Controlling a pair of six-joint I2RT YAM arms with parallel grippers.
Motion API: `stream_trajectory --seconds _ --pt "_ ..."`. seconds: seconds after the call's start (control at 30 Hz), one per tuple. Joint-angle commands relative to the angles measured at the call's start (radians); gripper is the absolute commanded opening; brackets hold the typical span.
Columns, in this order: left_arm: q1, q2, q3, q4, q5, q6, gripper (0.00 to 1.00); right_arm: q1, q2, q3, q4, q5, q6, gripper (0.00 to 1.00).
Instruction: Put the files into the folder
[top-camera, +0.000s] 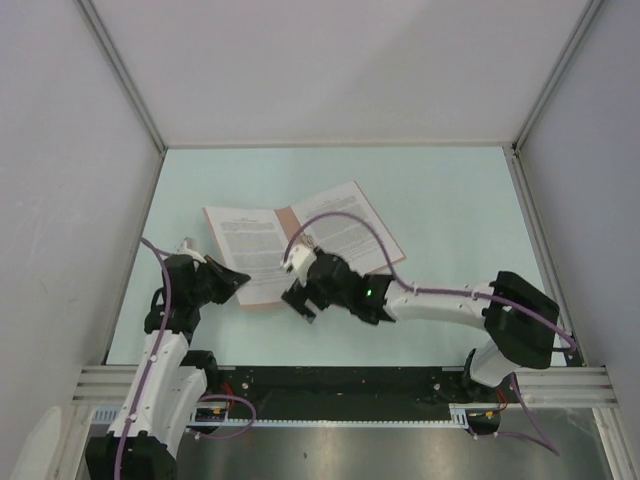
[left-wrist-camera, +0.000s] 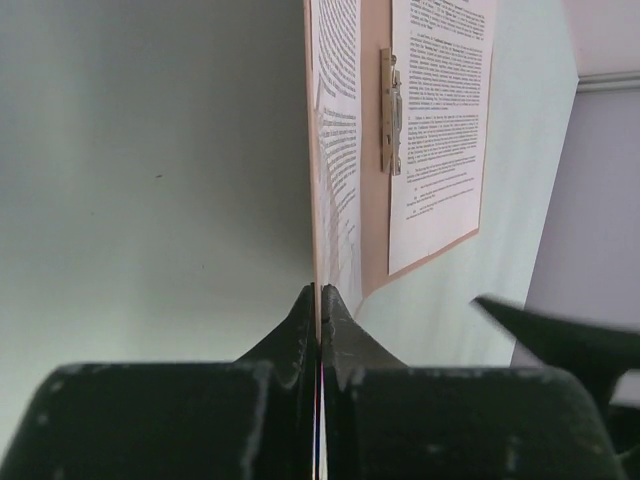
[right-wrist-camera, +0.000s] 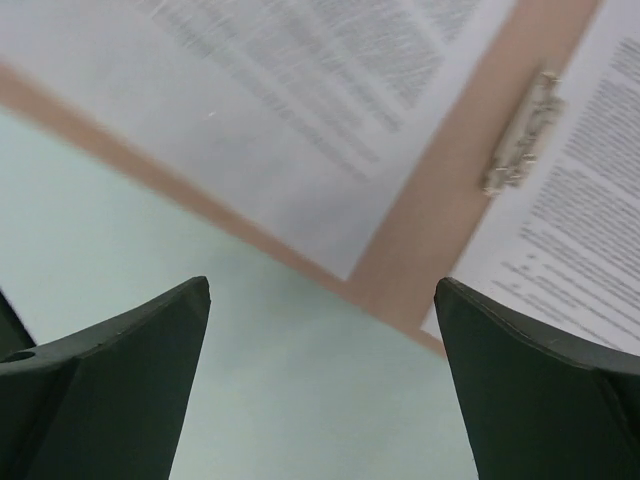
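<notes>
The salmon folder (top-camera: 262, 302) lies open on the pale green table, and each half carries one of the files. One printed sheet (top-camera: 250, 245) rests on the left half and another (top-camera: 350, 225) on the right. My left gripper (top-camera: 240, 280) is shut on the near left edge of the folder's left cover (left-wrist-camera: 375, 200). The left sheet (left-wrist-camera: 340, 150) lies against that cover. A metal clip (left-wrist-camera: 390, 110) sits beside the spine. My right gripper (top-camera: 300, 300) hangs open over the table just before the folder's near edge (right-wrist-camera: 440, 220), with nothing between its fingers (right-wrist-camera: 322, 285).
White walls close in the table (top-camera: 450, 200) on the left, back and right. The arm bases and a black rail (top-camera: 350, 390) run along the near edge. A purple cable (top-camera: 340, 222) arches over the right sheet.
</notes>
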Motion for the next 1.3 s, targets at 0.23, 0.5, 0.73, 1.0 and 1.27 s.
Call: stream_trajectory --seconds 0.23,0.5,0.73,1.0,1.27 --pt "-0.004 0.011 0.115 -0.096 0.022 0.024 0.03 0.328 0.136 -0.147 0.611 0.514 -0.337 0.99" --pt "-0.004 0.005 0.138 -0.115 0.021 0.007 0.06 0.397 0.279 -0.147 0.946 0.65 -0.534 0.71" --pt "-0.004 0.011 0.17 -0.127 0.018 0.024 0.25 0.379 0.287 -0.145 0.995 0.661 -0.474 0.23" --pt "-0.003 0.005 0.301 -0.191 -0.066 0.119 0.93 0.262 0.174 -0.156 0.696 0.511 -0.103 0.0" --pt "-0.003 -0.019 0.453 -0.277 -0.251 0.21 0.99 -0.061 -0.021 -0.269 0.583 0.123 0.241 0.0"
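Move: The near edge of the folder's raised left cover is the right hand's aim, about 7 cm to its left, 4 cm back and roughly 1 cm lower. The metal clip on the spine lies some 14 cm ahead, 2 cm left and 6 cm down, with the right-hand sheet about 16 cm ahead, 10 cm right and 7 cm down. From the left hand, still pinching that cover's near-left corner, the right hand's spot lies about 9 cm right, 5 cm back and 1 cm lower. The raised cover changes hands: its near edge is met by the open right hand, which swings back and down about 7 cm, then left while tilting its fingers up some 40 degrees, and pinches it. The left hand, which has kept its corner and edged up, opens and climbs clear, 11 cm in all; the right hand then carries the edge forward and right, tipping partly down again. ##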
